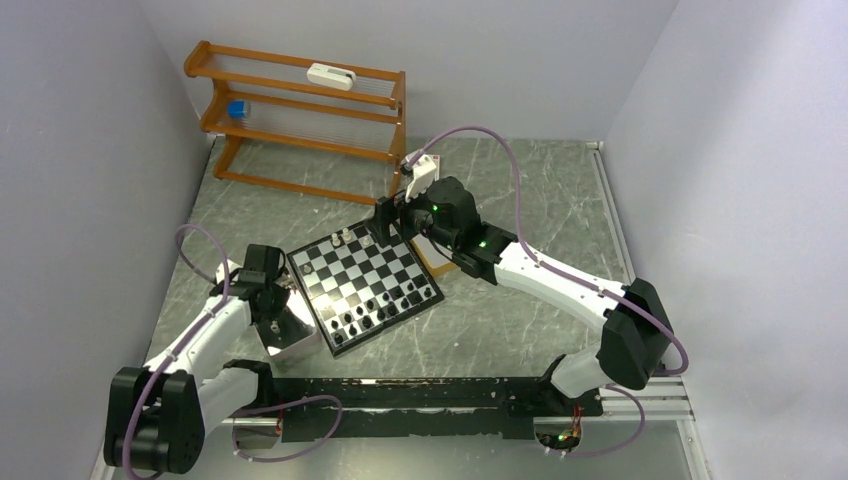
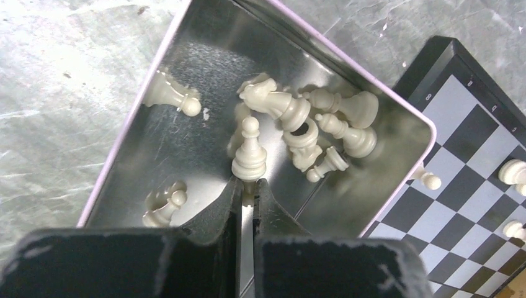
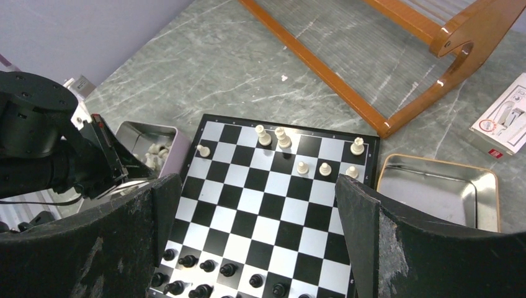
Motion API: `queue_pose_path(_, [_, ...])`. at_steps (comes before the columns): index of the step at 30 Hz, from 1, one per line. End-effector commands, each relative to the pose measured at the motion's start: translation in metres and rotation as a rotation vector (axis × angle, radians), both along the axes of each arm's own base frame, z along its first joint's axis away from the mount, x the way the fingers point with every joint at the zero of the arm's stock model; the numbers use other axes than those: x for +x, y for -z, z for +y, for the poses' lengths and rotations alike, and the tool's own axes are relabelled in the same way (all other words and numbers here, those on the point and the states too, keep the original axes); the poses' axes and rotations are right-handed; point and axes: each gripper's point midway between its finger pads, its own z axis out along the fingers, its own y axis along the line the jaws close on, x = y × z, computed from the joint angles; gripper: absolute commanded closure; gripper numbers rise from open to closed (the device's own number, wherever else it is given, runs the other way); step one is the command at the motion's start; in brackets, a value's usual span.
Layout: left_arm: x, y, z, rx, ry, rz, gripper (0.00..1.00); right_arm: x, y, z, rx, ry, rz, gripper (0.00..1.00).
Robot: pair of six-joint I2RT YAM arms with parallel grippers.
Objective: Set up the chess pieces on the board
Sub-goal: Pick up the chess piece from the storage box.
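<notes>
My left gripper (image 2: 249, 184) reaches into a metal tray (image 2: 124, 155) of several loose cream-white chess pieces and is shut on the base of a white pawn (image 2: 249, 152). From above, the left gripper (image 1: 275, 322) sits over that tray (image 1: 303, 343), left of the board (image 1: 365, 280). High over the board (image 3: 267, 205) my right gripper (image 3: 257, 183) hangs wide open and empty. Several white pieces (image 3: 283, 136) stand along the board's far rows. Black pieces (image 3: 205, 267) fill its near rows.
A second metal tray (image 3: 434, 186) lies empty right of the board, partly under the right arm (image 1: 520, 262) from above. A wooden rack (image 1: 300, 110) stands at the back left, with a white box (image 1: 331, 76) on it. A white carton (image 3: 505, 115) lies by the rack.
</notes>
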Motion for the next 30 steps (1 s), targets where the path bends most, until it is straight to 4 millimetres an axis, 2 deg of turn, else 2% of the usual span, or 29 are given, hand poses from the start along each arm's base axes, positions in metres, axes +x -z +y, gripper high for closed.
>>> queue_pose_path(1, [-0.008, -0.016, 0.007, 0.036, 0.014, 0.022, 0.95, 0.001, -0.006, 0.004, 0.041, 0.004, 0.010, 0.00])
queue_pose_path(9, [-0.010, -0.066, 0.017, 0.122, 0.095, -0.046, 0.95, -0.009, -0.014, 0.019, 0.125, -0.067, 0.101, 0.04])
queue_pose_path(13, [0.004, -0.109, 0.017, 0.191, 0.223, -0.202, 0.95, -0.017, -0.020, 0.027, 0.146, -0.134, 0.143, 0.07])
queue_pose_path(15, [0.019, -0.136, 0.009, 0.219, 0.327, -0.316, 0.95, -0.020, -0.025, 0.029, 0.168, -0.169, 0.158, 0.09])
queue_pose_path(18, [0.036, -0.166, -0.016, 0.229, 0.532, -0.450, 0.95, -0.022, -0.029, 0.029, 0.202, -0.213, 0.184, 0.11])
queue_pose_path(20, [0.046, -0.177, -0.043, 0.185, 0.681, -0.548, 0.95, -0.020, -0.027, 0.028, 0.210, -0.238, 0.218, 0.14])
queue_pose_path(24, [0.046, -0.189, -0.102, 0.037, 0.978, -0.726, 0.95, -0.014, -0.022, 0.028, 0.195, -0.283, 0.270, 0.19])
queue_pose_path(26, [0.041, -0.193, -0.120, 0.005, 1.081, -0.781, 0.95, -0.016, -0.019, 0.032, 0.193, -0.316, 0.287, 0.26])
queue_pose_path(30, [0.027, -0.193, -0.149, -0.024, 1.277, -0.848, 0.95, -0.022, -0.015, 0.044, 0.212, -0.388, 0.337, 0.51])
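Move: The left gripper, pinching a white chess piece in the storage box, is bound for the open right gripper, about 10 cm ahead, 24 cm to its right and 23 cm above. The loose white pieces lie some 4 cm ahead and 2 cm right, about 1 cm below; the board's centre is 5 cm ahead and 20 cm right, 2 cm below. From the right gripper, the held piece is about 9 cm back, 24 cm left and 23 cm below. Lift the left gripper about 16 cm, straight up out of the storage box at first, keeping its pinch on the piece. Once clear, swing it some 10 cm right and a little forward towards the right gripper, turning the wrist clockwise and tipping the fingers up towards level. Meanwhile ease the right gripper slightly left, tip its fingers down, turn it counter-clockwise and partly close it on nothing. ##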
